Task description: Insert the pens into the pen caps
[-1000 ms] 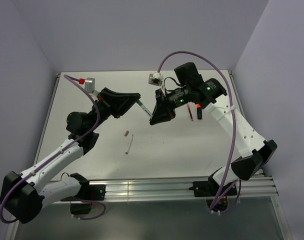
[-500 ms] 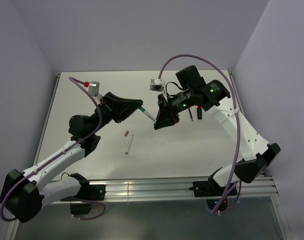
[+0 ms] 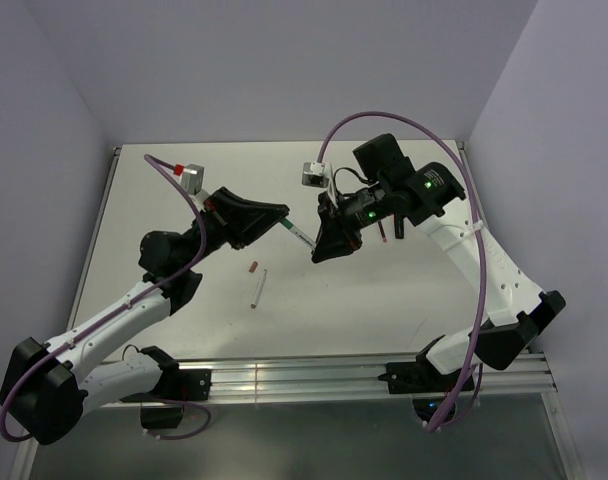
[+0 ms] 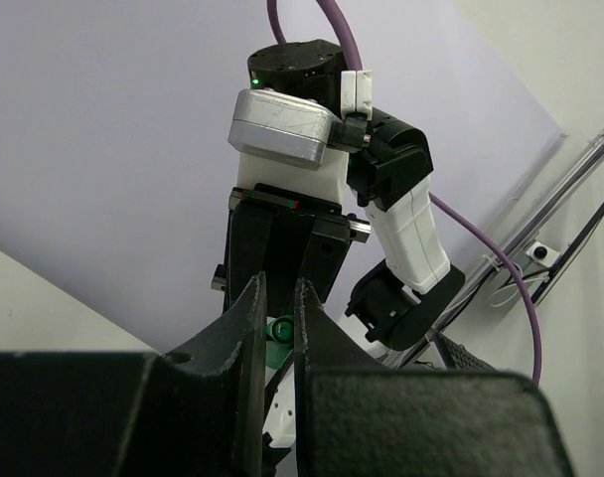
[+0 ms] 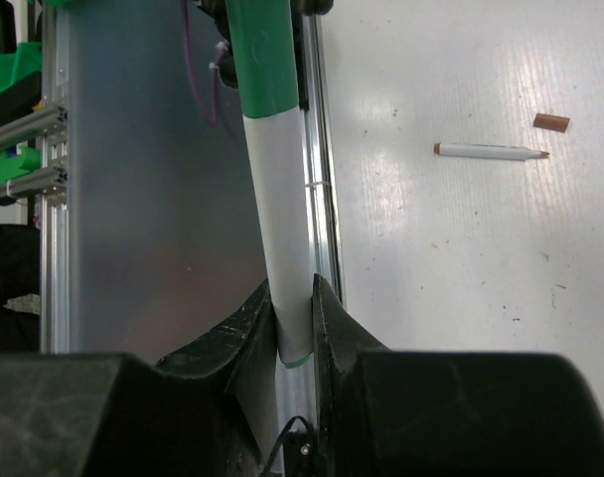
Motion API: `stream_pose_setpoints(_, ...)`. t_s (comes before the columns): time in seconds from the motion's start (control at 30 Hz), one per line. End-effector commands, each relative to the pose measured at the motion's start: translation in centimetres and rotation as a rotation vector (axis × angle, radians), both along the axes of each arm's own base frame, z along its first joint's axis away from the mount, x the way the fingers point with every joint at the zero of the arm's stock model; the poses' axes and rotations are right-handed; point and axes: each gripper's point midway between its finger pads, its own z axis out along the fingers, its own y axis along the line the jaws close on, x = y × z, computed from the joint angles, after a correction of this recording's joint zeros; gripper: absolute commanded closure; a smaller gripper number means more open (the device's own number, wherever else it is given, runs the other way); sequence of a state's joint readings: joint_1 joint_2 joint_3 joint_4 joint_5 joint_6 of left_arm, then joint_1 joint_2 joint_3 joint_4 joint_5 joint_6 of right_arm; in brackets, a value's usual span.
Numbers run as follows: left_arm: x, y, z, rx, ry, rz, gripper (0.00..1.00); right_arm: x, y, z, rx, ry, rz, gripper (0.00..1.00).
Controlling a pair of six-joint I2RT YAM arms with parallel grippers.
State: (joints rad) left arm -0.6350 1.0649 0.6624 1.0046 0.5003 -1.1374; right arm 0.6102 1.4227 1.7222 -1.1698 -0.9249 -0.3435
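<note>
My left gripper [image 3: 280, 214] is shut on the green cap [image 3: 287, 226], which shows between its fingers in the left wrist view [image 4: 278, 328]. My right gripper [image 3: 320, 251] is shut on a thin white pen [image 3: 302, 238], held in the air between the two grippers. In the right wrist view the pen [image 5: 282, 248] rises from my gripper [image 5: 293, 294] and the green cap [image 5: 262, 60] sits over its far end. A second white pen [image 3: 258, 288] and the brownish-red cap [image 3: 251, 267] lie on the table. The dark red pen [image 3: 383, 234] peeks out behind the right arm. The marker shows partly and its orange cap is hidden.
The white table [image 3: 184, 200] has walls at the back and on both sides. An aluminium rail [image 3: 284, 378] runs along its near edge, and it also shows in the right wrist view [image 5: 317, 149]. The second pen [image 5: 486, 151] and the brownish-red cap [image 5: 551, 122] lie close together.
Both grippers have shifted a little to the right and toward the near edge, keeping the white pen and the green cap between them.
</note>
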Motion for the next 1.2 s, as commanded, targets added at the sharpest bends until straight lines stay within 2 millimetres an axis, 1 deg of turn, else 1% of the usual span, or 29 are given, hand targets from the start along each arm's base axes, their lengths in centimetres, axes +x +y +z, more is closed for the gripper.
stream_pose_setpoints(0.0,-7.6,-3.5,-11.2,0.374,0.183,-0.462,1.0,3.8,4.1,11.4,0.399,-0.424,0.048,1.0)
stream_pose_setpoints(0.1,-7.1,-3.6,-10.4,0.379,0.136,-0.434,1.0,4.1,4.3,10.9,0.394,-0.393,0.032,1.0)
stream_pose_setpoints(0.13,-6.6,-3.6,-9.4,0.371,0.095,-0.411,1.0,4.4,4.3,10.4,0.382,-0.383,0.015,1.0)
stream_pose_setpoints(0.17,-6.3,-3.5,-9.1,0.367,0.086,-0.398,1.0,4.5,4.3,10.1,0.377,-0.378,0.009,1.0)
stream_pose_setpoints(0.2,-5.7,-3.4,-8.8,0.365,0.085,-0.38,1.0,4.5,4.3,9.8,0.371,-0.374,0.002,1.0)
stream_pose_setpoints(0.23,-4.7,-3.0,-8.1,0.359,0.074,-0.348,1.0,4.6,4.2,9.2,0.356,-0.359,-0.014,1.0)
stream_pose_setpoints(0.27,-4.1,-2.8,-7.9,0.358,0.073,-0.328,1.0,4.7,4.1,8.9,0.352,-0.354,-0.023,1.0)
stream_pose_setpoints(0.3,-3.5,-2.6,-7.6,0.358,0.073,-0.307,1.0,4.8,4.1,8.2,0.339,-0.331,-0.034,1.0)
stream_pose_setpoints(0.33,-2.4,-2.1,-7.1,0.354,0.065,-0.269,1.0,4.8,3.9,8.2,0.336,-0.334,-0.049,1.0)
stream_pose_setpoints(0.4,-1.4,-1.7,-6.2,0.343,0.053,-0.231,0.99,5.0,3.8,7.5,0.323,-0.305,-0.069,1.0)
stream_pose_setpoints(0.43,-0.5,-1.3,-5.9,0.339,0.056,-0.202,1.0,5.0,3.7,7.1,0.317,-0.29,-0.074,1.0)
stream_pose_setpoints(0.47,-0.1,-1.1,-5.5,0.334,0.049,-0.192,1.0,5.4,3.5,6.8,0.309,-0.28,-0.09,1.0)
stream_pose_setpoints(0.5,0.2,-0.9,-4.7,0.323,0.032,-0.183,1.0,5.4,3.5,6.3,0.3,-0.252,-0.1,1.0)
stream_pose_setpoints(0.53,0.9,-0.5,-4.2,0.317,0.023,-0.159,1.0,5.5,3.4,6.0,0.295,-0.235,-0.106,1.0)
stream_pose_setpoints(0.57,1.2,-0.4,-3.8,0.315,0.016,-0.148,0.99,5.4,3.4,5.7,0.294,-0.217,-0.103,1.0)
stream_pose_setpoints(0.6,1.5,-0.2,-3.3,0.311,0.006,-0.135,1.0,5.7,3.4,5.0,0.281,-0.186,-0.115,1.0)
stream_pose_setpoints(0.63,1.8,0.1,-2.5,0.303,-0.016,-0.118,1.0,5.7,3.4,4.6,0.276,-0.172,-0.115,1.0)
stream_pose_setpoints(0.73,2.7,0.6,-1.2,0.291,-0.042,-0.08,1.0,5.5,3.3,3.5,0.263,-0.138,-0.116,1.0)
stream_pose_setpoints(0.87,3.6,1.2,-0.1,0.279,-0.061,-0.043,0.98,5.3,3.3,2.5,0.254,-0.105,-0.12,1.0)
stream_pose_setpoints(0.9,3.8,1.3,0.3,0.278,-0.072,-0.037,0.96,5.2,3.2,2.0,0.249,-0.087,-0.122,1.0)
stream_pose_setpoints(0.97,4.2,1.6,0.8,0.276,-0.081,-0.025,0.91,5.1,3.2,1.8,0.249,-0.08,-0.122,1.0)
stream_pose_setpoints(1.0,4.6,1.7,1.0,0.275,-0.082,-0.018,0.81,5.0,3.2,1.5,0.245,-0.063,-0.124,1.0)
stream_pose_setpoints(1.07,4.9,1.8,1.4,0.272,-0.087,-0.012,0.71,5.0,3.1,1.4,0.252,-0.047,-0.125,1.0)
stream_pose_setpoints(1.1,5.0,1.9,1.7,0.274,-0.097,-0.007,0.6,5.1,3.1,1.3,0.252,-0.029,-0.134,1.0)
stream_pose_setpoints(1.17,5.6,2.2,2.0,0.274,-0.1,0.022,0.49,5.5,2.8,1.1,0.254,-0.02,-0.143,1.0)
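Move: The green cap is already on the white pen: the left fingertips pinch its far end, its middle just 1 cm to their right and 1 cm below, level in reach. From the right hand, which grips the other end of the pen, the cap lies about 5 cm left, 2 cm ahead and 6 cm above. Down on the table, roughly 35 cm below the left hand, the brown pen lies some 12 cm ahead and 11 cm left, the brown cap about 18 cm ahead and 13 cm left. The left fingers let go of the green cap, opening to nearly half only at the very end. Before that both hands carry the capped pen forward together, the left about 6 cm and slightly left, its fingertips dipping some 15 degrees; the right keeps its pinch on the barrel, going about 5 cm forward and 3 cm left, sinking slightly, its fingertips tilting up about 10 degrees. ##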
